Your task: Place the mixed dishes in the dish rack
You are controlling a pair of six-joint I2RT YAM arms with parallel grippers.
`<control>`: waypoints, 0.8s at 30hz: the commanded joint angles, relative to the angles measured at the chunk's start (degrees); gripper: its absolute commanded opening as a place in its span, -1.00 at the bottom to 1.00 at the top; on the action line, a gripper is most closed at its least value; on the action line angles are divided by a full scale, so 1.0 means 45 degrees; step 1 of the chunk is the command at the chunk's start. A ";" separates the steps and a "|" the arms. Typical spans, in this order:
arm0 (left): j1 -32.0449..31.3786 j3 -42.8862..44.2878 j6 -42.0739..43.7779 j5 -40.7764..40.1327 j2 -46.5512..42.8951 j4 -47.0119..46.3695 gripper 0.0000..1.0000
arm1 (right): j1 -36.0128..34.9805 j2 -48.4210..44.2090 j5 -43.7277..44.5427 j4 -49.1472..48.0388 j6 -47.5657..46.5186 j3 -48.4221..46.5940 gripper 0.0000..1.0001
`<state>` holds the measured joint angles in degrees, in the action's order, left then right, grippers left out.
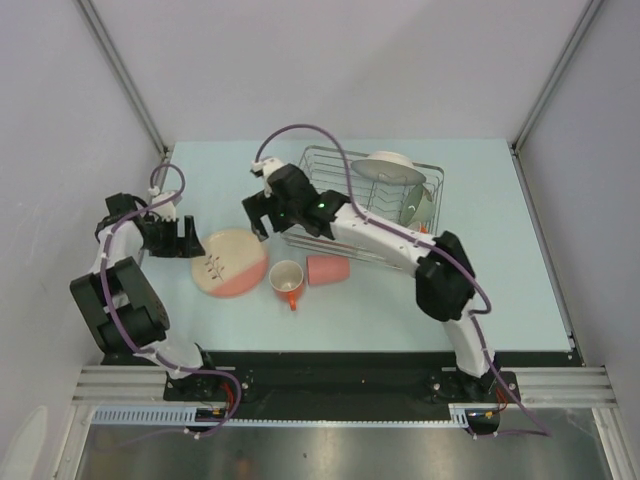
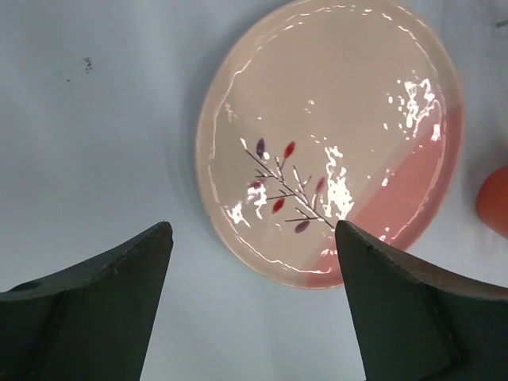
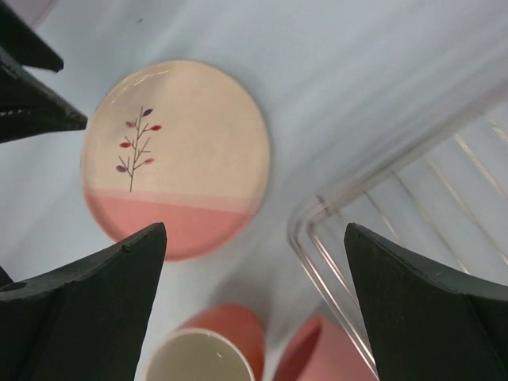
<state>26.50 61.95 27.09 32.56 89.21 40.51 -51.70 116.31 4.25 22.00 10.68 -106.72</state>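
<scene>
The pink plate (image 1: 234, 262) with a twig pattern lies flat on the table left of centre. It also shows in the left wrist view (image 2: 333, 135) and the right wrist view (image 3: 175, 151). The orange-handled mug (image 1: 287, 278) stands upright and the pink tumbler (image 1: 328, 269) lies on its side right of the plate. The dish rack (image 1: 322, 152) holds a whitish bowl (image 1: 390, 166) and a pale green plate (image 1: 414, 206). My left gripper (image 1: 184, 240) (image 2: 253, 226) is open and empty at the plate's left edge. My right gripper (image 1: 258, 218) (image 3: 255, 228) is open and empty above the table, between the plate and the rack's near left corner (image 3: 333, 208).
The mug (image 3: 210, 349) and the tumbler (image 3: 317, 353) lie just below my right gripper. The left gripper's fingers (image 3: 32, 95) show at the upper left of the right wrist view. White walls enclose the table on three sides.
</scene>
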 commanded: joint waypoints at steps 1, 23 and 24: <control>0.0244 0.0021 0.0580 -0.0553 0.0526 -0.1188 0.77 | -0.0288 0.2215 -0.1936 0.1828 -0.0634 -0.3520 1.00; 0.0341 0.0217 0.1538 -0.0770 0.2383 -0.1405 0.74 | -0.0464 0.5735 -0.2742 0.2728 -0.0518 -0.4821 1.00; 0.0341 0.0198 0.1577 -0.0731 0.2383 -0.1424 0.74 | -0.0367 0.5696 -0.2664 0.2767 -0.0440 -0.4762 0.99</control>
<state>27.49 61.93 32.18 27.57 99.50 35.09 -55.27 138.26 -8.67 29.87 8.08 -128.33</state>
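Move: The plate lies about 8 cm to the left hand's right, level with it fore and aft and some 8 cm below. From the right hand the plate is roughly 12 cm left, 4 cm back and 18 cm down. The mug stands about 13 cm to the right of the plate and 4 cm nearer the base; the pink cup lies some 23 cm right of the plate and 2 cm nearer. The rack's middle is about 21 cm right and 10 cm ahead of the right hand. The right hand, fingers wide open, swings left and sinks towards the plate, about 9 cm each way, quickly at first and then easing, drawing back some 3 cm while it turns about 15 degrees counter-clockwise and its fingers tip further down. Meanwhile the open left hand drops about 6 cm and edges some 3 cm left, settling low at the plate's left rim with its right finger close over the edge and then holding there; no touch can be made out for either hand. ##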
